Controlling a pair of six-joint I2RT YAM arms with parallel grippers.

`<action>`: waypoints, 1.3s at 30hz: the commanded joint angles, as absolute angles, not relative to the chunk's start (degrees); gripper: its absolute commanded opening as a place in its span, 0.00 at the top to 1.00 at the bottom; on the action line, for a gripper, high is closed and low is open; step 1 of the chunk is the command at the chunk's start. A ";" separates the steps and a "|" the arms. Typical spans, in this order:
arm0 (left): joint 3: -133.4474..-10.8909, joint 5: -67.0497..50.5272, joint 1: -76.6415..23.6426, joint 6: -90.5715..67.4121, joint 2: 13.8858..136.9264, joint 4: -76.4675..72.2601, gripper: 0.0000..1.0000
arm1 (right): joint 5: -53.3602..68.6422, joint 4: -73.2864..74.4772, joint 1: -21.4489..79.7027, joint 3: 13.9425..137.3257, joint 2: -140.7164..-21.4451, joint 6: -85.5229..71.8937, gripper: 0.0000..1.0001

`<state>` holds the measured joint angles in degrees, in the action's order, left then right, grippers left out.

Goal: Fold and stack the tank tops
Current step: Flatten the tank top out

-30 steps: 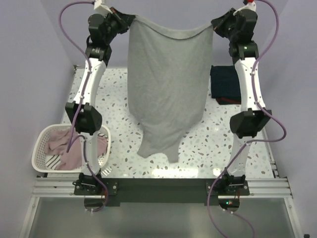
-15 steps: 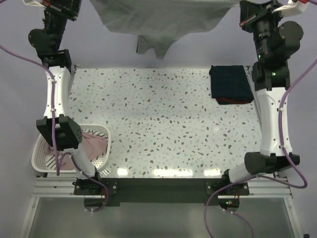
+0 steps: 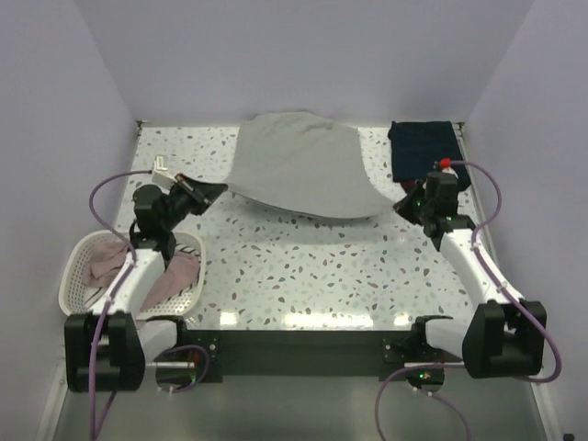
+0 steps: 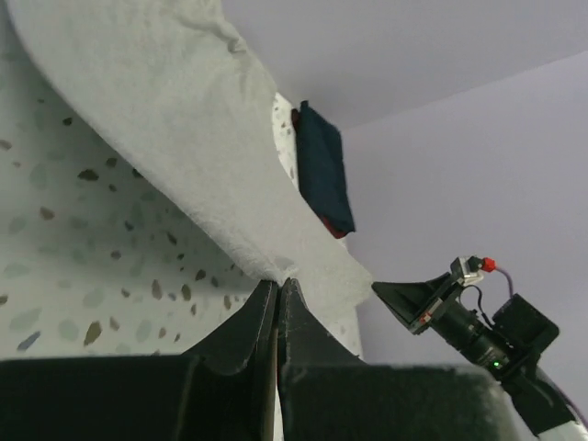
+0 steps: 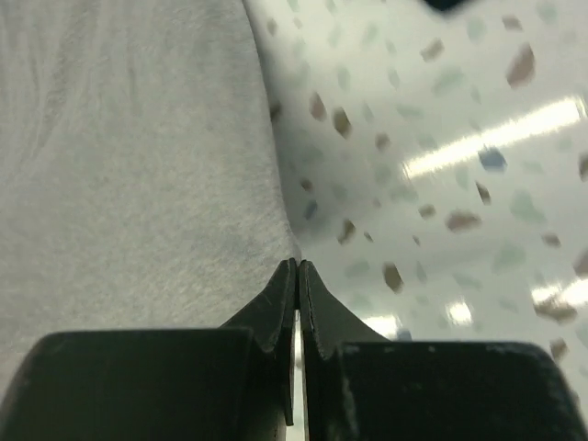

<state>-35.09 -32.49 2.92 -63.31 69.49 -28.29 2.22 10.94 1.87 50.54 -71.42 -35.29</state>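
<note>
A plain grey tank top (image 3: 303, 165) lies spread over the far middle of the table, its near edge lifted well up between my two grippers. At the top's near left corner, my left gripper (image 3: 221, 188) is shut on the cloth; in the left wrist view the fingers (image 4: 277, 283) pinch the grey edge (image 4: 184, 138). The right gripper (image 3: 401, 208) is shut on the near right corner, and its wrist view shows the tips (image 5: 298, 265) closed on the grey fabric (image 5: 129, 165). A folded navy tank top (image 3: 424, 152) rests on a folded dark red one at the far right. Pinkish tank tops (image 3: 138, 271) fill the basket.
A white slotted basket (image 3: 73, 276) stands at the near left edge, beside the left arm. The walls close in at the back and on both sides. Speckled tabletop (image 3: 303, 266) shows between the grey top and the arm bases.
Both arms have come down from high above but are still well clear of the table. The grey top, first hanging between them, now lies spread on the far tabletop, still gripped at both corners.
</note>
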 commanded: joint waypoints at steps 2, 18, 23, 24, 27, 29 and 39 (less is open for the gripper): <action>-32.79 -22.16 -2.52 -49.41 53.89 -3.07 1.00 | -1.66 20.79 1.58 43.61 -59.68 -36.04 1.00; -33.92 -20.12 -4.22 -44.65 54.83 11.43 1.00 | -0.87 26.10 1.49 49.74 -62.48 -36.65 1.00; -35.68 -22.50 -4.31 -44.12 56.25 11.33 1.00 | -1.15 26.27 1.49 50.80 -63.72 -37.00 1.00; -36.55 -22.76 -4.31 -43.25 55.99 12.29 1.00 | -1.06 27.15 1.41 50.80 -63.81 -36.91 1.00; -37.44 -24.69 -4.31 -41.84 53.89 17.12 1.00 | -0.09 32.68 1.49 50.63 -63.20 -36.56 1.00; -37.62 -26.01 -4.39 -41.14 52.22 21.60 1.00 | 1.57 37.93 1.49 50.01 -60.74 -36.56 1.00; -30.07 -27.25 -4.74 -43.95 35.07 40.59 1.00 | 2.20 58.61 1.41 45.09 -48.44 -41.13 1.00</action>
<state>-32.18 -25.71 -4.32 -42.92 37.17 31.77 1.10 48.75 1.80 46.85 -50.46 -38.70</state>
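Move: The gray tank top, hem held at a corner by each hand, has its middle about 25 cm ahead, some 23 cm right of the left hand and 29 cm left of the right. The bare front of the table for the hem lies roughly 20 cm back of each hand, 22 cm below the left and 17 below the right. The basket is about 15 cm back and 21 cm left of the left hand; the navy stack, 40 cm ahead and 10 cm right of the right hand. The gray tank top's hem, still pinched at both corners, is drawn back towards the robot about 15 cm and lowered. Both hands pull back and sink, quickly at first; the right then eases forward and up a few centimetres while the left nearly stops, before both draw back again. Both wrists tip down some 20 degrees, the left also rolling with its left side rising. ##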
